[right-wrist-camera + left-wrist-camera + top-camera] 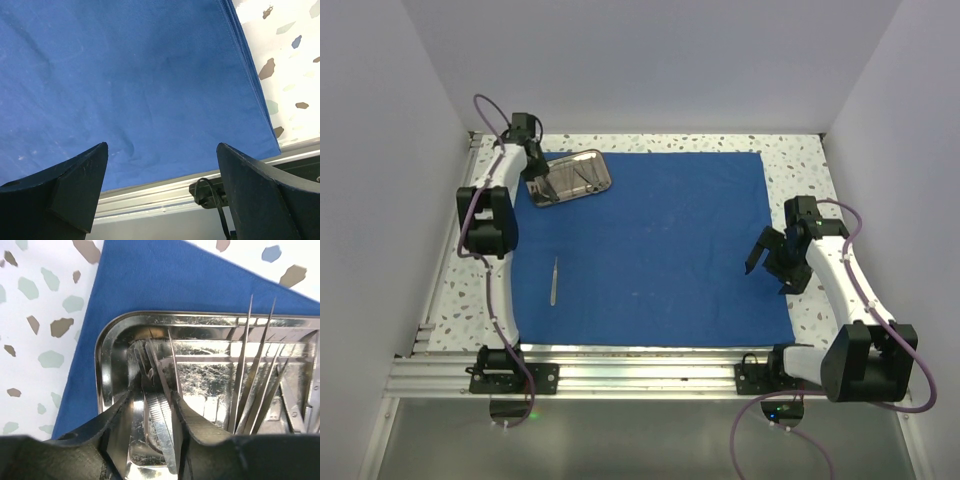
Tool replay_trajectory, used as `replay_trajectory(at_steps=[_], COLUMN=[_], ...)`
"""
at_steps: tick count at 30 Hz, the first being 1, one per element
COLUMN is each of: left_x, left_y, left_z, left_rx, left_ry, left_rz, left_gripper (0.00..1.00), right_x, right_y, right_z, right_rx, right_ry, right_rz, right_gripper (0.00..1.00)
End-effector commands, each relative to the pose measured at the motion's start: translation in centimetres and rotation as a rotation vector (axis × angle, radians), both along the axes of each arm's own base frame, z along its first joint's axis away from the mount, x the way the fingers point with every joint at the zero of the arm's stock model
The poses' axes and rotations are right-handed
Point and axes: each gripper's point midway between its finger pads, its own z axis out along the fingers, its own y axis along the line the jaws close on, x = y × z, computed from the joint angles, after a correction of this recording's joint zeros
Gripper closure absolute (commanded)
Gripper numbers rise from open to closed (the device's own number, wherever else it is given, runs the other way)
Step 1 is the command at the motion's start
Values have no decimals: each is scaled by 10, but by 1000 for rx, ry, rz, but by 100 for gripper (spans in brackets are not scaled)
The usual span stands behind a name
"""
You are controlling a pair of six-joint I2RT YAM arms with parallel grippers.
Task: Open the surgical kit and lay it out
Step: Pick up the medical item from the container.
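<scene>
The royal-blue cloth [660, 240] lies spread flat on the table. At its far left corner sits the steel tray [605, 170], with my left gripper [538, 178] lowered into it. In the left wrist view one pair of tweezers [162, 425] lies between the fingers of the left gripper [152, 410]; the right finger is against it and a gap shows on the left side. More tweezers [250, 385] and scissors [300, 407] lie in the tray [102, 355]. Another pair of tweezers [554, 281] lies on the cloth's left edge. My right gripper [772, 262] hovers open and holds nothing.
The right wrist view shows the cloth's near right corner [125, 85], the speckled tabletop [290, 60] beside it and the aluminium rail [165, 197] with a cable at the table's near edge. White walls enclose the table on three sides.
</scene>
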Motion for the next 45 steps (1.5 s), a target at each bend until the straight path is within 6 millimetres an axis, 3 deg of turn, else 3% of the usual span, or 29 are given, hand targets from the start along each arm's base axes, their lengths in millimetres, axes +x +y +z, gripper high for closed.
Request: replay_trajectory(at_steps=[1,8,15,16,17,19,21,22,28,32,36,37,38,40,41,43,45], left_x=[21,23,25,25,26,27,27,27,27,25,22,17,16,8,5,-4,-11], left_y=[2,-9,-13,-14,-28,-30,-34,-34,-42,-43,-42,-42,-42,-42,-42,-41,-41], left_z=[30,3,-13,-15,-15,-20,-21,-21,-17,0,40,42,61,71,89,97,118], left_rx=[-27,-67,-74,-75,-78,-81,-88,-89,-98,-96,-96,-97,-96,-98,-98,-95,-94], left_ry=[-90,-58,-42,-37,-39,-33,-32,-30,-34,-53,-113,-110,-140,-142,-171,-173,-202], left_rz=[-4,-4,-9,-10,-32,-33,-41,-42,-76,-87,-86,-85,-84,-84,-85,-85,-92], left_gripper=[62,70,71,72,76,86,90,99,100,100,100,100,100,100,100,100,100], right_x=[0,-6,-7,-7,-7,-8,-8,-8,-8,-8,-7,-8,-8,-9,-9,-13,-17], right_y=[-1,-5,-6,-6,-6,-6,-7,-7,-8,-8,-8,-9,-9,-10,-11,-12,-14], right_z=[5,8,13,13,13,14,15,16,19,22,27,28,32,36,38,43,48], right_rx=[-9,-31,-37,-37,-38,-42,-45,-46,-52,-51,-51,-54,-57,-61,-67,-72,-84], right_ry=[-25,-28,-31,-31,-31,-34,-36,-37,-48,-60,-82,-85,-98,-109,-118,-141,-161], right_rz=[-7,-6,4,4,3,4,5,4,6,1,-5,-5,-7,-8,-10,-16,-20], right_gripper=[6,6,6,6,6,6,6,6,6,6,6,6,6,6,6,5,5])
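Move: The slim pointed instrument lies in the tray some 2 cm ahead of the left gripper, 2 cm to its right and about 1 cm lower. The two scalpels lie directly under that gripper, between its half-open fingers. The tweezers are roughly 7 cm to its right and 2 cm ahead, and the scissors about 13 cm to the right and level with it. From the right gripper, the slim instrument is some 60 cm left and 34 cm farther out. Hop the left gripper up and forward off the scalpels, set it back down in the tray and work forward, then right, shutting the fingers fully to pinch the slim instrument. Keep them shut while sliding on to about 4 cm right, then draw back and lift some 4 cm out of the tray. Let the empty, open right gripper rise about 3 cm. ##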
